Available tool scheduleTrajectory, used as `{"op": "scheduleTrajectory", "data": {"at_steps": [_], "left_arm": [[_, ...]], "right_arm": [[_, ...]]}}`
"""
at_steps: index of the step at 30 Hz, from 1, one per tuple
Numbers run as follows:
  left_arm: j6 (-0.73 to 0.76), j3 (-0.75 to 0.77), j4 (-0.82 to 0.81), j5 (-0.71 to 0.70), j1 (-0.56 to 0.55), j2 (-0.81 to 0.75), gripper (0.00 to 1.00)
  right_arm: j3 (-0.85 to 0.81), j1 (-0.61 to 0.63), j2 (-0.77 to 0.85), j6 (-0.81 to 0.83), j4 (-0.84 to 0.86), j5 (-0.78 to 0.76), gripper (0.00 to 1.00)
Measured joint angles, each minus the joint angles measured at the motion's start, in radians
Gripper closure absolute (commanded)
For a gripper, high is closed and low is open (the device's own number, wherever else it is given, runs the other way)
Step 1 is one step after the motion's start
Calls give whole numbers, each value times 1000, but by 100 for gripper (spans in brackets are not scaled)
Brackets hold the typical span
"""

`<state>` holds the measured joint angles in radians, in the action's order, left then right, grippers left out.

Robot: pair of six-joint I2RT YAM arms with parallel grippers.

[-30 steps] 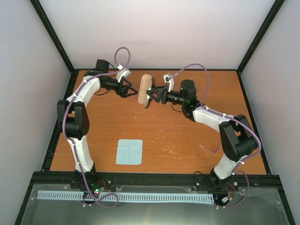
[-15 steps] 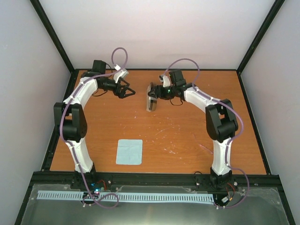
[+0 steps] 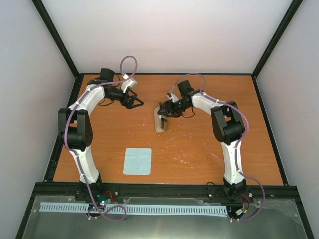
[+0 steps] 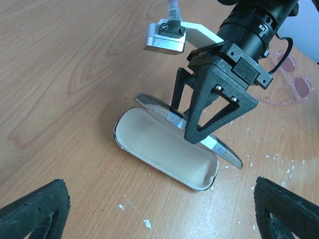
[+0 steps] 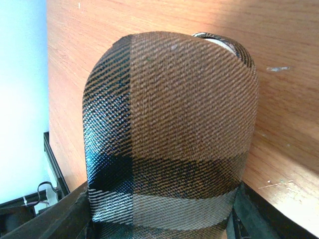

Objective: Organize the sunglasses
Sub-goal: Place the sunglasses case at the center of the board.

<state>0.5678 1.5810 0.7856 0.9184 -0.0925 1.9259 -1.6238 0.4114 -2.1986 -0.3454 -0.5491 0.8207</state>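
The grey-tan plaid case (image 3: 160, 121) lies open on the table, its cream inside (image 4: 164, 149) facing up. My right gripper (image 3: 163, 110) is shut on the raised lid (image 4: 224, 149), one finger on each side; it also shows in the left wrist view (image 4: 214, 124). The lid's plaid fabric (image 5: 169, 134) fills the right wrist view between my fingers (image 5: 65, 214). My left gripper (image 3: 137, 103) is open and empty, left of the case, its fingertips wide apart (image 4: 159, 209). The translucent pink sunglasses (image 4: 294, 82) lie on the table beyond the right arm, faint in the top view (image 3: 218, 157).
A pale blue square cloth (image 3: 137, 161) lies flat near the front of the table, left of centre. Black frame posts stand at the back corners. White specks mark the wood around the case.
My right arm has lowered the case from mid-air onto the table, where it now lies open. My left gripper has shifted only slightly.
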Motion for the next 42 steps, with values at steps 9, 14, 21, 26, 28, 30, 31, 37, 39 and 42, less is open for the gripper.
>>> {"op": "scheduleTrajectory", "data": {"at_steps": [9, 14, 21, 26, 28, 30, 31, 37, 39, 42], "left_arm": [[0, -8, -2, -3, 0, 0, 1], [5, -14, -3, -10, 0, 6, 1], [19, -14, -3, -19, 0, 53, 1], [25, -14, -3, -21, 0, 65, 2], [26, -14, -4, -20, 0, 67, 4], [26, -14, -7, -20, 0, 70, 9], [26, -13, -10, -18, 0, 75, 13], [18, 78, -14, -18, -12, 188, 38], [11, 132, -14, -25, -21, 240, 43], [7, 214, -14, -42, -44, 310, 47]], "right_arm": [[-3, -8, 0, 23, -33, -2, 44], [-8, -8, 0, 28, -45, -10, 36], [-8, -11, 0, 45, -53, -44, 14], [-8, -13, 0, 60, -61, -69, 0], [-8, -13, 0, 60, -63, -80, 0], [-8, -13, 0, 62, -65, -94, 0], [-8, -14, 1, 64, -68, -105, 0], [17, -34, 89, 72, -103, -214, 0], [46, -56, 168, 72, -107, -267, 0], [88, -90, 303, 66, -105, -344, 0]]}}
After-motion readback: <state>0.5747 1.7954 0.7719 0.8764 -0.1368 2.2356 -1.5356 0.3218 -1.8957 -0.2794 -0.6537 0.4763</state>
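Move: The open sunglasses case is already on the board, its raised lid pinched by the right gripper; the case's middle is roughly 2 cm back, 2 cm left of and 2 cm below that hand. The blue cloth lies about 24 cm back and 12 cm left of the right hand, the pink sunglasses some 16 cm back and 29 cm right, both about 5 cm lower. From the left gripper, the case is roughly 4 cm back, 11 cm right and 12 cm below. Hold the right gripper nearly still on the lid, then open its fingers fully while easing a little right and down; once free of the case, draw it right and up, about 9 cm and 7 cm in all, tipping the fingers further downward. Meanwhile lower the empty left gripper some 7 cm, then also push it forward about 5 cm while half closing its fingers. ##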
